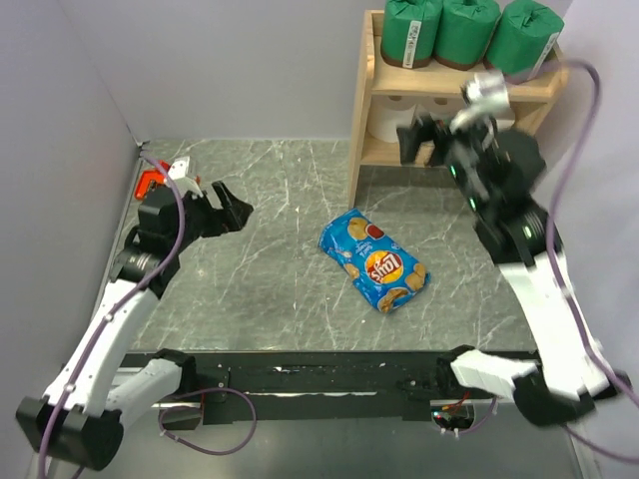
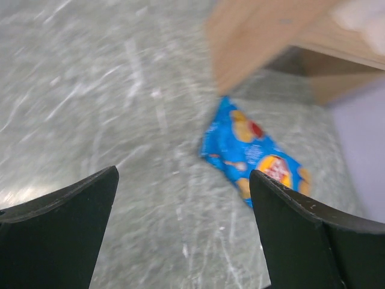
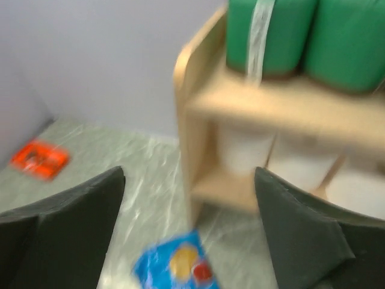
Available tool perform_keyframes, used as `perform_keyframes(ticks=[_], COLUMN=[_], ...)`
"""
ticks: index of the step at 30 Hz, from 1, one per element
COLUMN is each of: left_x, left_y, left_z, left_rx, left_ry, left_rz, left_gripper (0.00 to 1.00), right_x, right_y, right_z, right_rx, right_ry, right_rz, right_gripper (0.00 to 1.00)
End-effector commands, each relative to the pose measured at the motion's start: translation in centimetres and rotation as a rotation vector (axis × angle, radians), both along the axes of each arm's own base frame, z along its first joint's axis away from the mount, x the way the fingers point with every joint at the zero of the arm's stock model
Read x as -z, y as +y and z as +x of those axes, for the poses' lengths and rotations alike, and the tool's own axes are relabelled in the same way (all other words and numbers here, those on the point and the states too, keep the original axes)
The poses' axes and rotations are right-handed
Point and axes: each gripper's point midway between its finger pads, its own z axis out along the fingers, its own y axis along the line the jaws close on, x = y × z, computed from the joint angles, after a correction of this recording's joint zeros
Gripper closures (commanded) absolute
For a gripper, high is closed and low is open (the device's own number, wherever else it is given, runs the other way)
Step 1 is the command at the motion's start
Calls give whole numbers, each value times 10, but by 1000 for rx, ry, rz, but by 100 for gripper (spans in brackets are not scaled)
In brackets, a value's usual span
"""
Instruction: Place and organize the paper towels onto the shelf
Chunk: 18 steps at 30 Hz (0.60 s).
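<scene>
The shelf (image 1: pixel 364 110) stands at the back right of the table. Three green-wrapped paper towels (image 1: pixel 464 32) sit in a row on its upper tier. White paper towels (image 3: pixel 243 150) stand side by side on the lower tier, partly hidden in the top view by my right arm. My right gripper (image 1: pixel 424 145) hovers just in front of the lower tier, open, with nothing between its fingers (image 3: pixel 301 223). My left gripper (image 1: pixel 245 208) is open and empty over the left of the table, far from the shelf. In its wrist view its fingers (image 2: pixel 72 217) frame tabletop and part of the blue chip bag.
A blue chip bag (image 1: pixel 373 259) lies flat mid-table, in front of the shelf. A red flat tool (image 1: pixel 152 182) lies at the back left by the wall. Grey walls close in the left and back sides.
</scene>
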Motion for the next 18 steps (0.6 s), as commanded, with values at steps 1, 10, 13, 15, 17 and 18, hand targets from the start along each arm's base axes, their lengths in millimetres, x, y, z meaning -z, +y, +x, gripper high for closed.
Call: perform_keyframes(ticks=[1,10,13,15,17,18], left_x=[-57,-72,-70,-63,-59,-57], left_y=[-34,-64,-65,-64,-65,-65], left_z=[-27,-66,-73,-73,-75,-75], left_rx=[201,362,374,370,373,371], left_ry=[-260,-362,-377,-358,-347,-344], left_rz=[-14,-51,-71,-67,-63,-57], left_gripper=[4,4,4,4,4,4], right_x=[61,151,169,178,183,185], right_y=[2,-1,-8,-12,-16,-18], right_z=[-51,-113,-120,-120,-119,-118], right_rx=[-69,-137,-98,-68,-38,-24], right_ry=[190,346,382,399,409,417], right_rz=[151,302,348,350,355,371], right_gripper=[1,1,1,0,0,1])
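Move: The right hand, empty and open, has just left the green paper towels on the top shelf: the left roll stands about 20 cm ahead, 2 cm right and 5 cm above; the middle one is some 11 cm right of it. The chip bag lies roughly 5 cm back, 7 cm left and 48 cm below that hand. From the left hand, the left roll is some 22 cm ahead, 35 cm right and 28 cm higher. Open right hand sinks 20 cm, back 11 from the shelf, tipping down; left eases back, right and up. ##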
